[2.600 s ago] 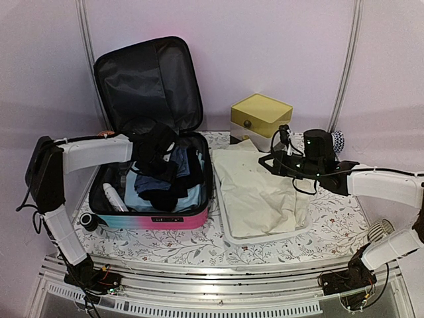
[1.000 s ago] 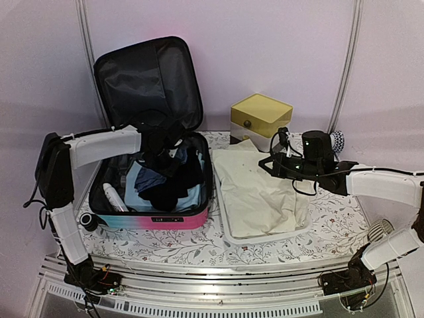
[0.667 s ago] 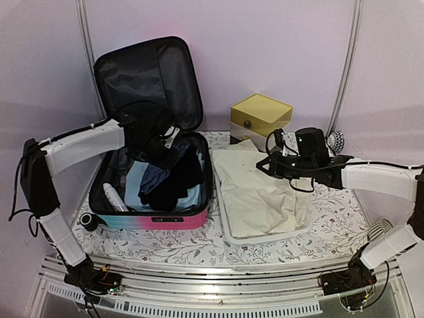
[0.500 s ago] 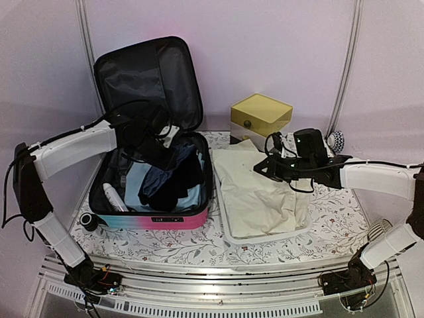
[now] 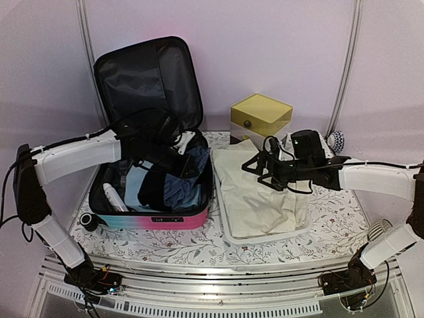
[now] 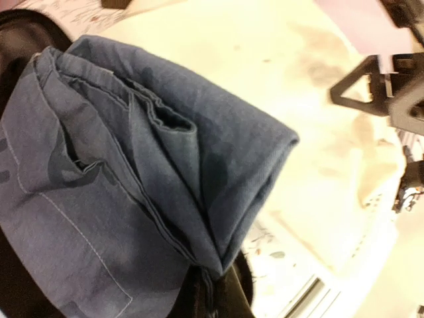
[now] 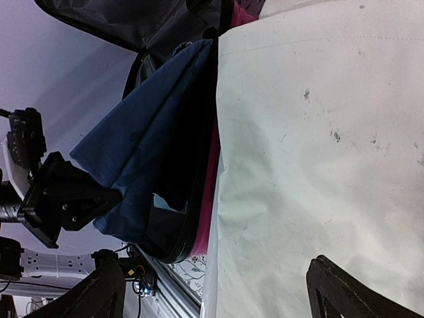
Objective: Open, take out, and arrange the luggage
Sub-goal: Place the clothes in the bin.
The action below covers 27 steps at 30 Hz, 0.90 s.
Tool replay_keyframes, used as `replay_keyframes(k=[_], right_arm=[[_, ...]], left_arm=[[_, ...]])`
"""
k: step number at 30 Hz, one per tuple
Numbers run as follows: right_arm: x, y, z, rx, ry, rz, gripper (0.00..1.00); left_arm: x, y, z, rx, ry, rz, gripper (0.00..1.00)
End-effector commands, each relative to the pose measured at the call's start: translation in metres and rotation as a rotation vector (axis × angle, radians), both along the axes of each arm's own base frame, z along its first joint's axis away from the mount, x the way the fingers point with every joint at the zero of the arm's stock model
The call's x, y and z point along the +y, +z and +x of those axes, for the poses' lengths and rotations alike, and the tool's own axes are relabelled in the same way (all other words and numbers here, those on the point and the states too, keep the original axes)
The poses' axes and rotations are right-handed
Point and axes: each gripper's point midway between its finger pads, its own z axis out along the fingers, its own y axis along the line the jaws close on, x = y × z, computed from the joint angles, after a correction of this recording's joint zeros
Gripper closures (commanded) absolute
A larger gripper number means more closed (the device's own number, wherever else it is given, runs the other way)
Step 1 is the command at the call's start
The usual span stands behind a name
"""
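The luggage (image 5: pixel 159 222) lies open on the left, its black-lined lid (image 5: pixel 149 83) standing against the wall. Clothes fill its lower half. My left gripper (image 5: pixel 175 141) is shut on a dark blue garment (image 5: pixel 190 165), which hangs above the luggage's right side. In the left wrist view the blue garment (image 6: pixel 132 165) fills about the left half of the frame, pinched in my left gripper (image 6: pixel 212 298) at the bottom. My right gripper (image 5: pixel 255 171) stands open over a cream cloth (image 5: pixel 258 192), with nothing between its fingers (image 7: pixel 99 291). The right wrist view also shows the blue garment (image 7: pixel 152 132) beside the luggage's pink edge (image 7: pixel 211 185).
The cream cloth lies in a white tray (image 5: pixel 265 238) right of the luggage. A yellow-topped drawer box (image 5: pixel 260 119) stands behind it. A white bottle (image 5: pixel 114 197) lies inside the luggage on the left. A black round object (image 5: pixel 88 220) sits by the luggage's front left corner.
My left gripper has lifted the blue garment out of the clothes pile and carried it rightward. My right gripper has opened wide and shifted left over the cream cloth.
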Motion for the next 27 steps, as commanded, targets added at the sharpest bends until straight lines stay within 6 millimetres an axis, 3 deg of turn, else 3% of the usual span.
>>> replay_keyframes(k=[1, 7, 15, 21, 23, 27], right_arm=[[-0.002, 0.005, 0.003, 0.043, -0.065, 0.027, 0.03], [-0.037, 0.005, 0.015, 0.045, -0.218, -0.010, 0.03], [-0.083, -0.001, 0.021, 0.071, -0.319, -0.068, 0.03], [-0.104, -0.008, 0.022, 0.083, -0.332, -0.129, 0.04], [-0.110, -0.011, 0.022, 0.079, -0.331, -0.154, 0.05], [-0.120, -0.017, 0.020, 0.078, -0.326, -0.193, 0.07]], left_arm=[[-0.046, 0.024, -0.016, -0.033, -0.090, -0.158, 1.00], [-0.088, 0.027, -0.030, -0.044, -0.147, -0.230, 1.00], [-0.150, 0.011, -0.048, -0.043, -0.212, -0.264, 1.00], [-0.190, 0.007, -0.058, -0.057, -0.255, -0.277, 1.00], [-0.205, -0.008, -0.064, -0.049, -0.277, -0.262, 1.00], [-0.225, -0.019, -0.071, -0.050, -0.304, -0.255, 1.00]])
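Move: Out over the bin covered with cream cloth is where the left hand must take the blue trousers it already holds: the bin's middle lies about 23 cm to its right, 5 cm back and 13 cm below. The open suitcase's tray centres some 14 cm to its left and 2 cm back; the yellow-topped drawer box is about 22 cm right and 12 cm ahead. From the open right hand the bin's middle is roughly 4 cm right, level fore and aft, 14 cm below. Carrying the pinched blue trousers out of the suitcase and over its side, the left hand sweeps about 20 cm right and some 6 cm back towards the bin's middle, first rising slightly, then dipping a little, while turning somewhat clockwise. The right hand, fingers staying wide open, clears off about 10 cm to the right and slightly forward, turning some 20 degrees clockwise. ##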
